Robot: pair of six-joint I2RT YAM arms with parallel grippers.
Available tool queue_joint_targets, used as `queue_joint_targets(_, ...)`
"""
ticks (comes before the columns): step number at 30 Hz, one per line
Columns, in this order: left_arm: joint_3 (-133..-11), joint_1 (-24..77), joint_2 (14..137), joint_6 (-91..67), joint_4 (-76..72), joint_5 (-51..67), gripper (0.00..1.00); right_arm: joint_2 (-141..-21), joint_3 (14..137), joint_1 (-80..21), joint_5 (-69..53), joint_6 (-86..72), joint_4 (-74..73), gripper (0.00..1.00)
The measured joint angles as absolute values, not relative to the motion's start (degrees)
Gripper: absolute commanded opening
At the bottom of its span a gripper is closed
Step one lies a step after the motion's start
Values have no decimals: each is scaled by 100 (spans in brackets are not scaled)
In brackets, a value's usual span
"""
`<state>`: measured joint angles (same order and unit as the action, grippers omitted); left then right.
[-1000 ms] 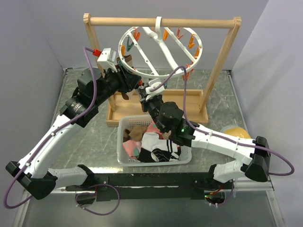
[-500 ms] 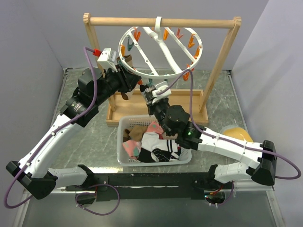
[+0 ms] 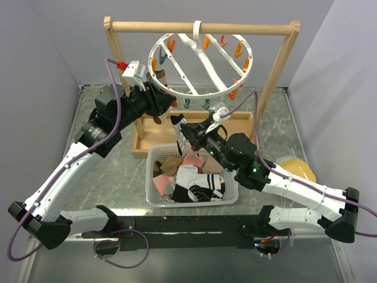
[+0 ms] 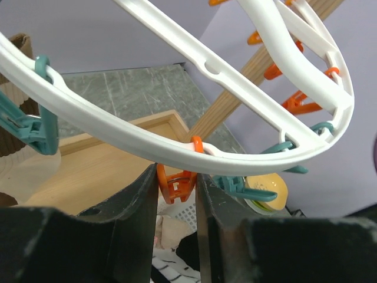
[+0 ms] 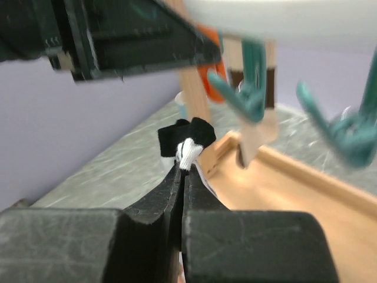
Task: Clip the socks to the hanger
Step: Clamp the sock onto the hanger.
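Observation:
The hanger (image 3: 194, 93), a round white ring with orange and teal pegs, hangs from the wooden frame's crossbar. My left gripper (image 3: 171, 102) is at the ring's near-left rim (image 4: 177, 154). Its jaws are closed on the sides of an orange peg (image 4: 177, 184) that hangs there. My right gripper (image 3: 184, 130) is shut on a black-and-white sock (image 3: 177, 120), whose end (image 5: 185, 138) sticks out past the fingertips (image 5: 178, 172) just below that peg. More socks (image 3: 194, 180) lie heaped in the white basket (image 3: 152, 194).
The wooden frame (image 3: 275, 76) stands on its tray base (image 3: 238, 122) behind the basket. Teal pegs (image 5: 250, 88) hang close to the right of the held sock. A yellow round object (image 3: 296, 165) lies at the right. Grey walls close in both sides.
My right arm has swung its elbow out to the right and its wrist has turned, so the gripper with the sock now points left under the ring. The left arm has not moved.

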<state>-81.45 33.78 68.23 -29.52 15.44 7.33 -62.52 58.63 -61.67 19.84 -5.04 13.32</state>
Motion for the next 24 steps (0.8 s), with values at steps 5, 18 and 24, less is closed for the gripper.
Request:
queue_joint_targets(5,-8128,3297,6785,-2834,1481,1315,1,-5859,5321,-5723,1007,-1378,1345,0)
queue_joint_targets(18,-8617,3216,6928,-2504,1603,2917,1,-5747,4637,-4495,-1262,-3350,2735,0)
queue_joint_targets(24,-8586,3164,6934,-2493,1605,3092,1,-5743,4556,-4418,-1590,-3627,3124,0)
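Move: The left hand keeps hold of an orange clip on the hanger's near rim; the black end of the sock is about 6 cm back from that hand, 1 cm to its right and 4 cm lower. The right hand already pinches this sock, and the orange clip lies some 6 cm ahead of it, 3 cm left and 4 cm up. The nearest teal clip is about 6 cm ahead of the right hand, 2 cm right and 4 cm up; the hung striped sock is roughly 6 cm ahead of the left hand, 5 cm left and 5 cm down. Still gripping the orange clip, the left hand draws it and the hanger's rim back about 5 cm, with a smaller shift right and up, swinging its fingers clockwise some 20 degrees and narrowing the level gap to the raised black end of the sock. The right hand keeps its pinch, dipping about 2 cm and coming up again while easing back 2.5 cm and slightly right, as its fingers swing counter-clockwise, tip down a little and roll left side up, presenting the sock below the clip. ##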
